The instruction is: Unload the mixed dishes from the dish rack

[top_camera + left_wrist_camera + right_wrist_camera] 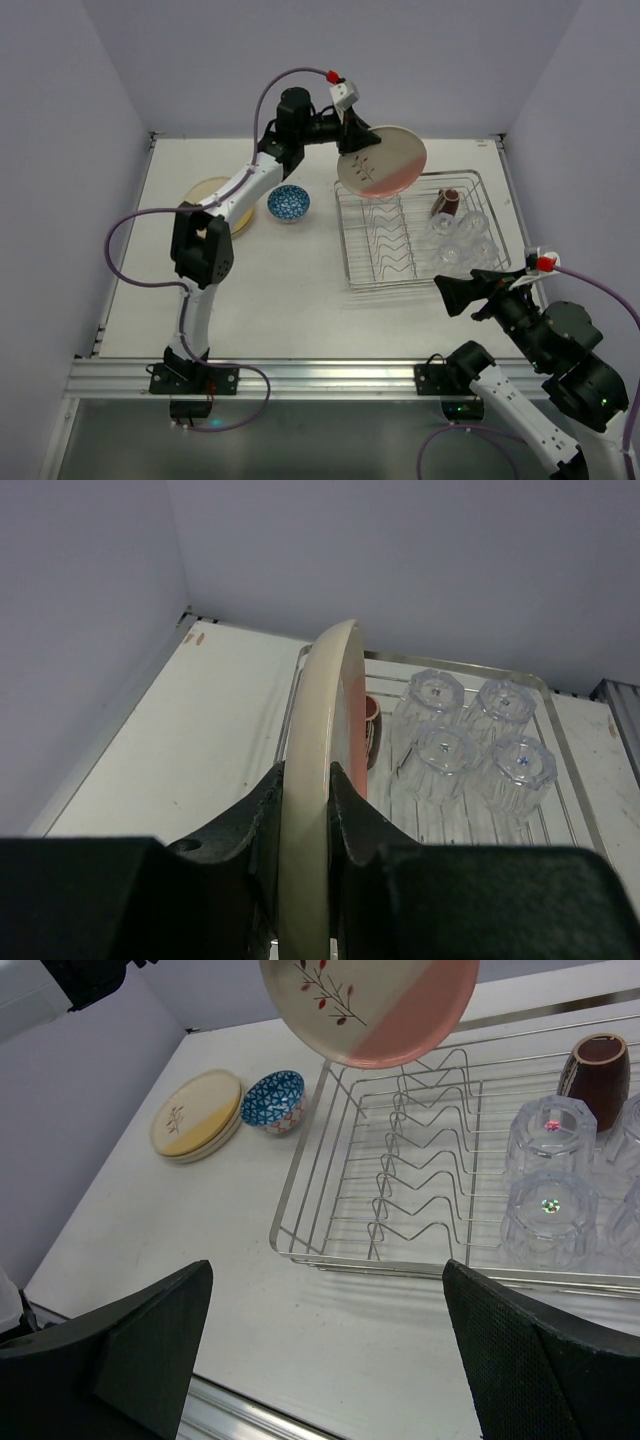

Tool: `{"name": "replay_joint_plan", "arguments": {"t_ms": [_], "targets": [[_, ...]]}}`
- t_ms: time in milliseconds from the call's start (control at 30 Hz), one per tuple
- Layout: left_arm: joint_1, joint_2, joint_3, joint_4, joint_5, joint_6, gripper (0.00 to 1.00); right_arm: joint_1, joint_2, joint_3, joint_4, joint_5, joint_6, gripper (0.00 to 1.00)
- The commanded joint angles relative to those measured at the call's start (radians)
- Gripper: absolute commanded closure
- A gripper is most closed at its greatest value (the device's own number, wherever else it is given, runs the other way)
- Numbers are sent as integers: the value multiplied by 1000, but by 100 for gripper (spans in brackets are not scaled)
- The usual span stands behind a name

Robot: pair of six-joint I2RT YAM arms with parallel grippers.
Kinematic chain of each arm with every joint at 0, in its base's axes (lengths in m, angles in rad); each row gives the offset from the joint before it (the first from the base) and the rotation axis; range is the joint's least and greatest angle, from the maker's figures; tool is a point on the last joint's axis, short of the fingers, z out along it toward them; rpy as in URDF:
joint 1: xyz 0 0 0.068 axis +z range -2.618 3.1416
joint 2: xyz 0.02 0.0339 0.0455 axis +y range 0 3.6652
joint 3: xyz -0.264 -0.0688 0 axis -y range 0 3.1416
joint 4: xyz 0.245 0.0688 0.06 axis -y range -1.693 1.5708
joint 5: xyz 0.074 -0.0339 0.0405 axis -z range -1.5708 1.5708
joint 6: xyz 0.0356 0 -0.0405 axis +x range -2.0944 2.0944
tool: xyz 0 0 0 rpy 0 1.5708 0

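My left gripper (352, 137) (307, 772) is shut on the rim of a cream plate with a sprig mark and a pink part (382, 160) (322, 705) (370, 1005). It holds the plate on edge in the air above the far left corner of the silver wire dish rack (349, 250) (298, 1185). A dark brown mug (446, 203) (598, 1078) and several upturned clear tumblers (462, 240) (440, 755) (548, 1210) occupy the rack's right side. My right gripper (449, 295) (326, 1270) is open and holds nothing, raised near the rack's near right corner.
A small blue-patterned bowl (288, 203) (273, 1100) sits on the table left of the rack. Beside it lies a stack of cream plates (205, 190) (197, 1113), partly under the left arm. Purple walls close in the table at the back and sides.
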Motion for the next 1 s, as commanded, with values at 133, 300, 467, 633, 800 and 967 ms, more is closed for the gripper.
{"name": "replay_joint_plan", "arguments": {"t_ms": [133, 300, 467, 633, 800, 967], "targets": [[-4, -281, -122, 228, -372, -164, 100, -2, -7, 12, 20, -18, -14, 1], [62, -388, -272, 277, -565, -370, 100, -2, -9, 7, 25, -21, -11, 1], [173, -577, -501, 195, -804, -616, 100, -2, -13, 0, 29, -24, -8, 1], [300, -816, -804, 113, -1096, -768, 100, -2, -15, -8, 46, -36, 1, 1], [427, -1057, -1062, 68, -1239, -910, 100, -2, -21, -31, 65, -48, 7, 1], [591, -1115, -1243, 88, -1190, -1049, 100, -1, -3, -46, 100, -73, 13, 1]]}}
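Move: From the left hand, which grips the red-and-cream plate by its rim above the rack, the plate stack lies some 42 cm to the left, about level in reach and roughly 29 cm below. The blue bowl sits halfway along that way, about 21 cm left and 1 cm farther out, while the rack's middle is 19 cm right and 8 cm nearer the base. From the idle right hand the stack is around 33 cm ahead and 60 cm left. Sweeping fast to the left in a flat arc, the left hand carries the gripped plate from the rack across, above the bowl, to over the plate stack, about 43 cm. It rises some 6 cm first, then sinks and draws back a little, while swinging about 90 degrees counter-clockwise so the fingers go from pointing right to pointing forward, tipped slightly down; they keep their hold on the rim. ##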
